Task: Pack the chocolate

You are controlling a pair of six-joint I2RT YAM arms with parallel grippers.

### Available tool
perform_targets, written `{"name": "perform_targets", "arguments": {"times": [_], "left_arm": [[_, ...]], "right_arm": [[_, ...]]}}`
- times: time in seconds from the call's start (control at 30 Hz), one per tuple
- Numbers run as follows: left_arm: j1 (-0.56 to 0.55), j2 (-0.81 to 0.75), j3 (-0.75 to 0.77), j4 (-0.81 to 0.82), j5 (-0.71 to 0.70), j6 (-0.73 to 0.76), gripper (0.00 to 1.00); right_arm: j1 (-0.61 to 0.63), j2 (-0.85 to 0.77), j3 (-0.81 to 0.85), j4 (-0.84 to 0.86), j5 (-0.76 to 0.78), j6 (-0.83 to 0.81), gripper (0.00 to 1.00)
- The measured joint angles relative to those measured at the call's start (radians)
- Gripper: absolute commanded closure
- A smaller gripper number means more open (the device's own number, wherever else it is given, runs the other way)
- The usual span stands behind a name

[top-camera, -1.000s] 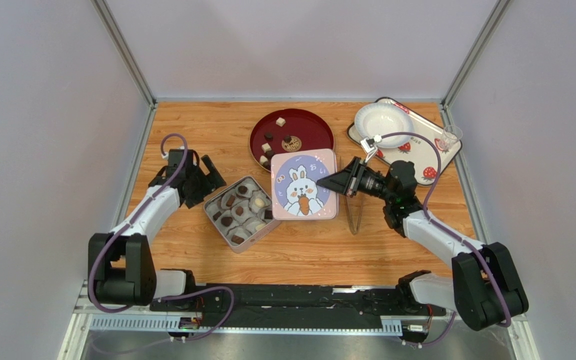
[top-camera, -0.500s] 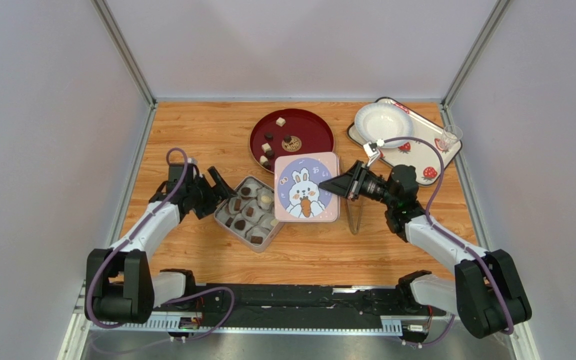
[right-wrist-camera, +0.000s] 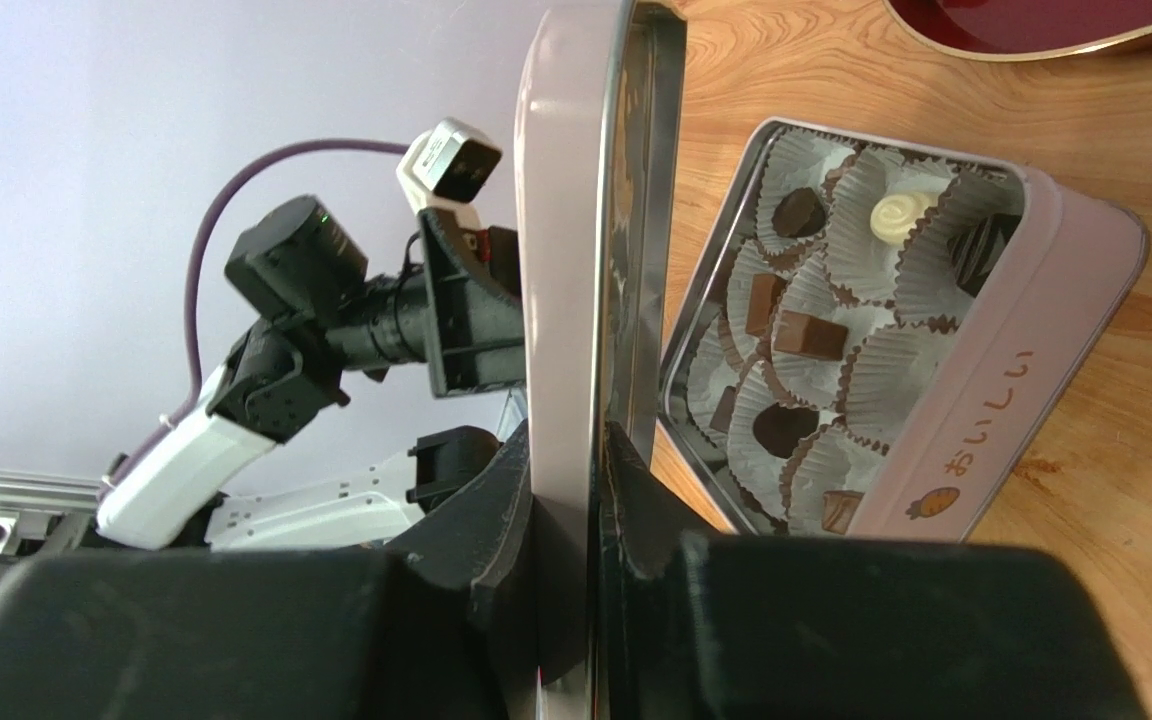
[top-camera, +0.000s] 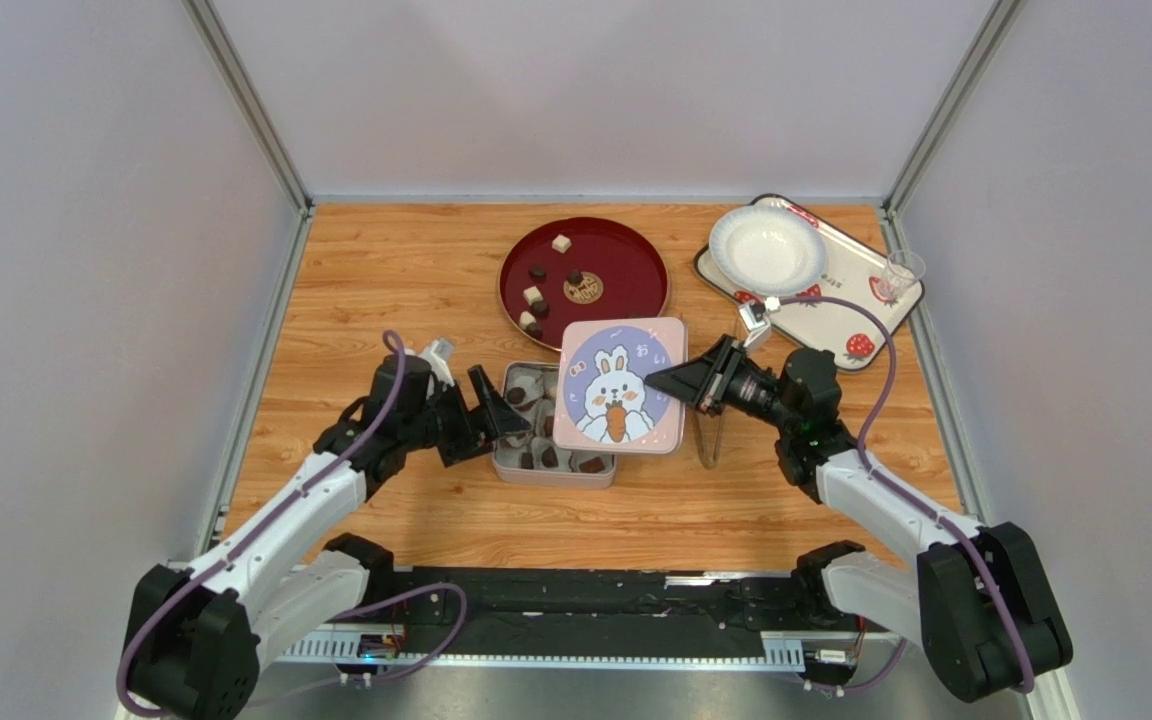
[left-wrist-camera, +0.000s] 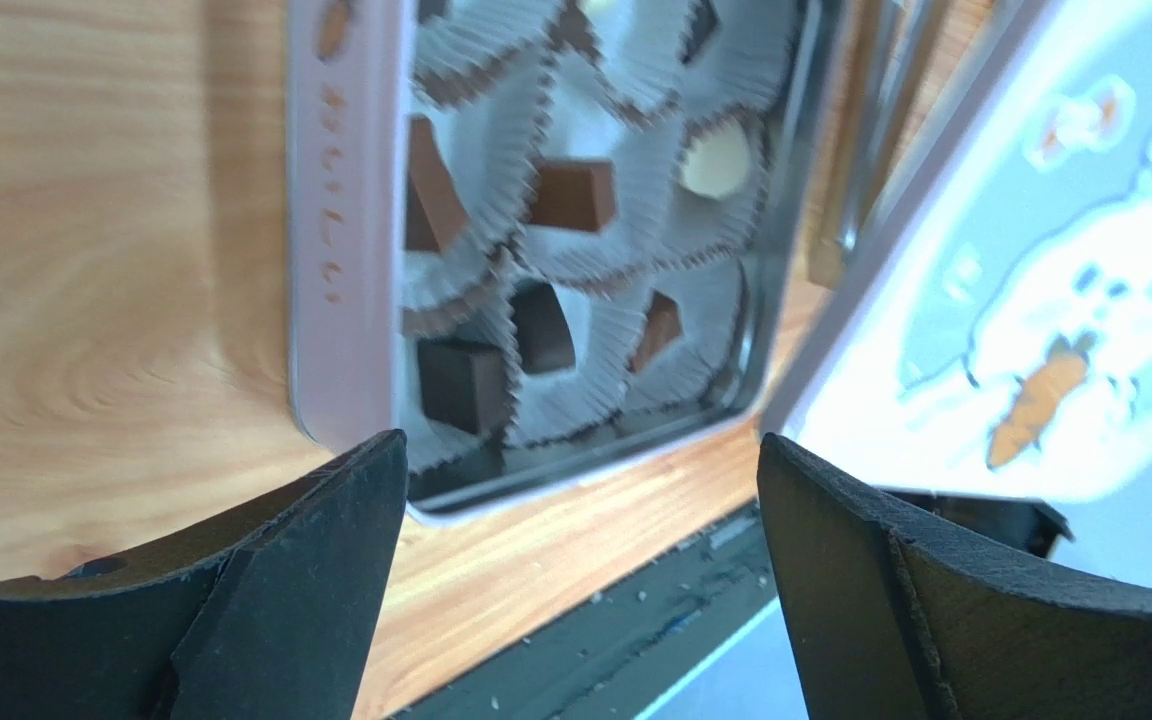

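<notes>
The chocolate lies in white paper cups inside an open pink tin box; more chocolate pieces rest on the red plate. My left gripper stands open at the box's left end, its fingers astride one corner of the box. My right gripper is shut on the rim of the pink bunny lid, which hangs tilted over the box's right part. In the right wrist view the lid shows edge-on beside the box and its chocolate.
Metal tongs lie on the wood under the right gripper. A white plate sits on a patterned tray at the back right. Grey walls close the table at left, right and back.
The left arm has swung right and toward the near edge, and the box has slid right and turned with it. The lid now overlaps the box. The right gripper stays shut on the lid.
</notes>
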Motion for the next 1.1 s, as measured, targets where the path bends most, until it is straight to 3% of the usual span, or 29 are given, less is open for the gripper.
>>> {"name": "perform_targets", "arguments": {"times": [0.27, 0.43, 0.63, 0.9, 1.1], "left_arm": [[-0.022, -0.207, -0.017, -0.053, -0.143, -0.054, 0.06], [0.043, -0.262, 0.007, -0.099, -0.234, -0.054, 0.06], [0.17, -0.174, 0.018, -0.064, -0.211, -0.053, 0.06], [0.171, -0.065, 0.018, 0.006, -0.145, -0.036, 0.06], [0.171, 0.046, 0.018, 0.048, -0.09, 0.0, 0.06]], "right_arm": [[0.074, 0.123, 0.008, 0.058, 0.041, 0.069, 1.0], [0.151, 0.245, 0.062, 0.105, 0.072, 0.116, 1.0], [0.23, 0.425, 0.145, 0.24, 0.122, 0.209, 1.0], [0.309, 0.595, 0.18, 0.352, 0.207, 0.282, 1.0], [0.316, 0.634, 0.17, 0.364, 0.262, 0.289, 1.0]]}}
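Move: The open box I'm taking the lid to has its middle about 14 cm left of my right hand, 2 cm back and roughly 16 cm below. The red tray stands some 21 cm beyond that box and 4 cm to its right; the tongs lie about 11 cm right of my right hand and 2 cm ahead. From my left hand the box's middle is about 4 cm ahead, 6 cm right and 7 cm down. Keeping its pinch on the lid's right edge, my right hand carries the lid some 11 cm left over the open box while sinking about 7 cm, tipping its forward side down nearly 20 degrees. My left hand, fingers still open, lifts about 4 cm and clears out left and forward, turning counter-clockwise, then sinks again beside the box's left wall, close to the lid's left edge. ##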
